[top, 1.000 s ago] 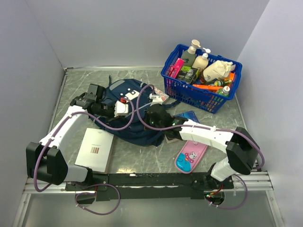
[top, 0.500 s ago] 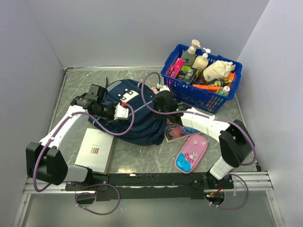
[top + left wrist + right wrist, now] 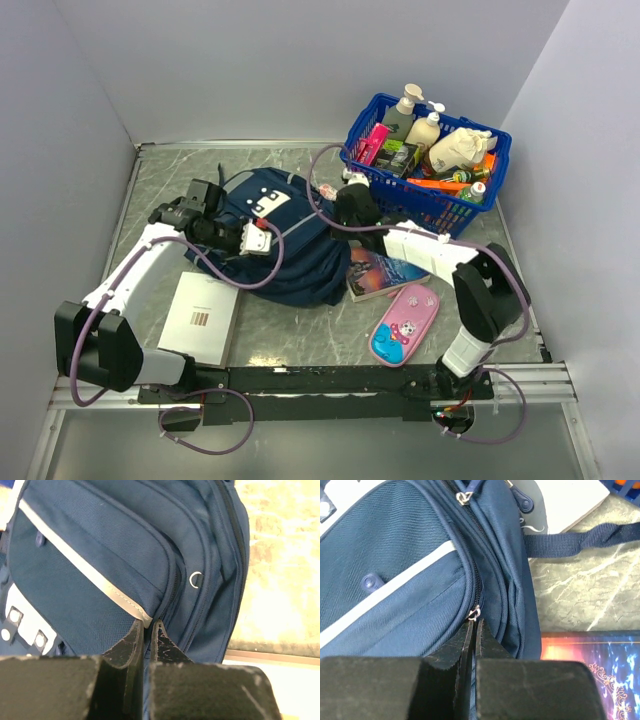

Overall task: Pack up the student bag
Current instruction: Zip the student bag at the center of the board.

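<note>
The student bag (image 3: 300, 258), navy with grey trim and a white patch, lies flat in the middle of the table. My left gripper (image 3: 250, 228) is over its left part, shut and pinching the fabric at a pocket seam next to the grey trim (image 3: 107, 587). My right gripper (image 3: 342, 212) is at the bag's right side near the basket. It is shut at the small metal zipper pull (image 3: 476, 612) of a front pocket on the student bag (image 3: 410, 590). That zipper runs on, still closed, ahead of the fingertips.
A blue plastic basket (image 3: 425, 165) full of bottles and packets stands at the back right, close to my right wrist. A colourful book (image 3: 385, 272) and a pink pencil case (image 3: 403, 328) lie right of the bag. A white notebook (image 3: 200, 315) lies front left. Grey walls close in three sides.
My right gripper has moved from the bag's near right edge up toward the basket, staying shut. The colourful book is now uncovered. The left gripper has barely moved.
</note>
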Tool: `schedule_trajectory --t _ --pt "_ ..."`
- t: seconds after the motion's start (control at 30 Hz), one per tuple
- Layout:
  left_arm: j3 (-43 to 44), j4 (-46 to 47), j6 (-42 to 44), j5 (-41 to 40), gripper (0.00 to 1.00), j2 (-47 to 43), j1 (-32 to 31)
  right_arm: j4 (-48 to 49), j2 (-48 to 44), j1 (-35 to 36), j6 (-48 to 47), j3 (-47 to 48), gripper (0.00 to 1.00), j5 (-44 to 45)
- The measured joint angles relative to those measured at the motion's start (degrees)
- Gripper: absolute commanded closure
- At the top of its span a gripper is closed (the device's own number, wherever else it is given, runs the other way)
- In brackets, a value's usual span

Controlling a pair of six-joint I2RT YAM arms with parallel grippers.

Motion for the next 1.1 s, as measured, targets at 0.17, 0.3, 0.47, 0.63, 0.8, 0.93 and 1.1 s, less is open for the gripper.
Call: schedule_trajectory --t 0.17,0.3,0.47,0.63,0.8,0.93,1.1 --pt "0.61 -0.46 -2.82 1.14 0.22 0.44 5.44 4.20 -5.49 3.08 0.22 -7.58 1.00 1.29" --pt "6.16 -1.77 -6.67 4.59 0.14 1.55 8.39 5.53 -9.14 5.38 1.07 -12.11 1.00 1.60" --pt "5.77 1.64 -20.28 7.39 0.17 -5.57 -5.01 8.26 -9.84 5.51 2.91 -15.17 1.00 0.70" --pt "-4.66 17.18 -37.03 -0.79 0.17 -12.81 -23.41 9.18 -11.21 5.40 3.96 -15.56 1.00 -0.74" --pt "-13.22 30.25 -49.62 -16.94 0.19 -8.94 -27.21 9.86 -13.33 5.33 5.20 -16.35 1.00 -2.73" --pt "-15.45 37.81 -56.74 -28.24 0.18 -5.38 -27.50 10.34 -13.68 5.18 5.81 -16.48 1.00 -3.96" --pt "-15.45 45.90 -60.61 -35.67 0.19 -4.24 -27.56 10.71 -13.68 5.16 6.10 -16.65 1.00 -4.81"
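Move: The left hand is shut on the bag's fabric; the zipper pull lies some 18 cm to its right, 8 cm ahead and slightly lower, the white patch about 10 cm ahead and 4 cm right. The right hand already pinches that pull; the bag's near right corner lies roughly 14 cm back and level sideways, the Jane Eyre book about 11 cm right, 8 cm back and 10 cm below. Left hand releases the bag, looping, open, 10 cm rightward; right hand draws the pinched pull 7 cm back. ##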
